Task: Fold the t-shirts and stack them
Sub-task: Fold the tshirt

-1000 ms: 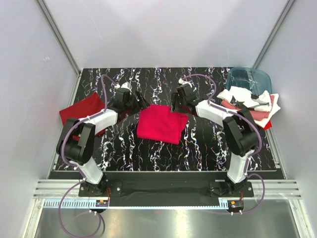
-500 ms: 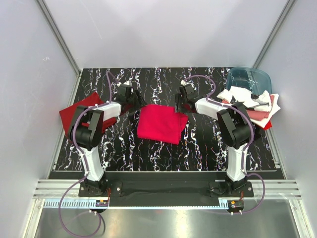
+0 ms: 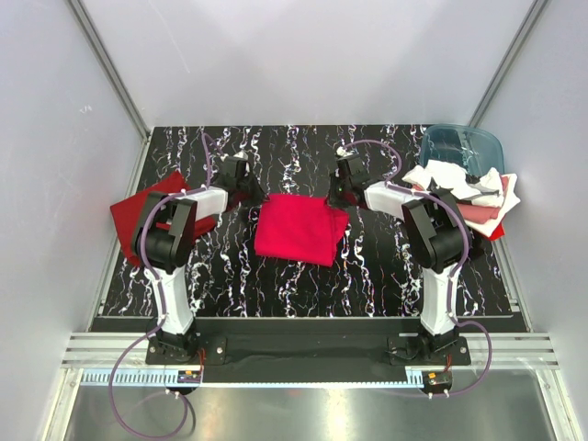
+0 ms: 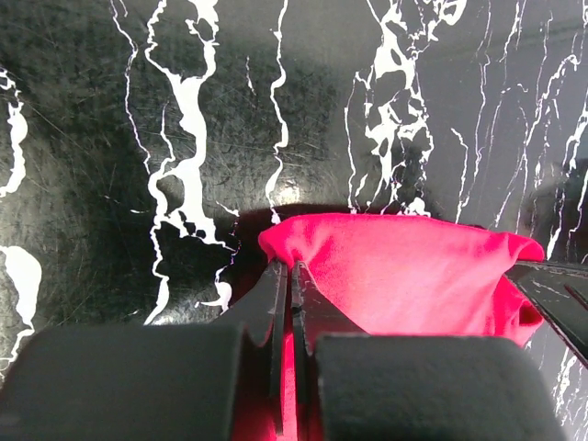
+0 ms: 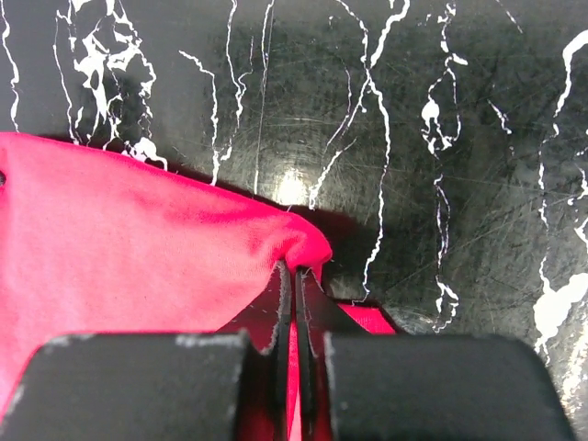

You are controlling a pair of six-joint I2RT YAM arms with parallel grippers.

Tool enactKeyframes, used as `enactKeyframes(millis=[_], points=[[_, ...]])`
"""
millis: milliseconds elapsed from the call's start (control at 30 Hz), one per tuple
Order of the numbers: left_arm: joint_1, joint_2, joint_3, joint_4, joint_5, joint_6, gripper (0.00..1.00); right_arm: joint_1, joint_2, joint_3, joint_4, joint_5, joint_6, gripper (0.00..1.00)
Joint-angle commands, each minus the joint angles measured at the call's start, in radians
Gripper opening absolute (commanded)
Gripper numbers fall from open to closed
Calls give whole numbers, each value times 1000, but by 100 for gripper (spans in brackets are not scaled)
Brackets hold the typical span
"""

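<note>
A bright crimson t-shirt [image 3: 296, 228] lies folded in the middle of the black marbled table. My left gripper [image 3: 261, 195] is shut on its far left corner [image 4: 287, 241], pinching the cloth between the jaws. My right gripper [image 3: 332, 197] is shut on the far right corner [image 5: 303, 248] in the same way. A darker red t-shirt [image 3: 145, 208] lies flat at the left, behind the left arm. At the right sits a heap of t-shirts [image 3: 467, 193]: white with dark marks on top, salmon pink and red beneath.
A translucent blue-teal tub [image 3: 462, 147] stands at the back right corner, touching the heap. The table [image 3: 367, 276] ends at the enclosure's white walls on the left, right and far sides.
Both grippers moved in to the crimson shirt's far corners and went from open to shut on the cloth. The shirt itself has hardly shifted.
</note>
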State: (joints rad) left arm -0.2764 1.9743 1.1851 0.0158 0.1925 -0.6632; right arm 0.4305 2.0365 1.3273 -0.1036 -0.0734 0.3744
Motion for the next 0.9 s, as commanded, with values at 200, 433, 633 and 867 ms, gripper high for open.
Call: enactKeyframes(millis=[200,433,633,867], points=[[-15,-172,-79,121,24,-18,0,-4,-194,-123,131,-40,47,0],[-78,-304,-107,87,-1,7,0,13,-373,-233,113,-17,115,0],[-104,-315,-76,-13,22,19,0,14,-539,-382,9,67,270,0],[-121,-215,27,-89,61,48,0,14,-622,-576,34,169,354,0]])
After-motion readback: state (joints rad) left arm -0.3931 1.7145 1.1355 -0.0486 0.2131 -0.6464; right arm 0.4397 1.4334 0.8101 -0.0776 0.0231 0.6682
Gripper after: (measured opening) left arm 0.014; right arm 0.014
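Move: Both hands hold the pink t-shirt by its far corners: its middle lies about 8 cm back and 7 cm right of the left hand, and 8 cm back and 7 cm left of the right, just below both. The folded dark red shirt lies some 21 cm left and 5 cm back of the left hand; the clothes pile on the basket is about 28 cm right of the right hand, roughly level fore and aft. Keeping the pink t-shirt's far corners pinched, both hands rise about 10 cm, the right also drawing well back. ##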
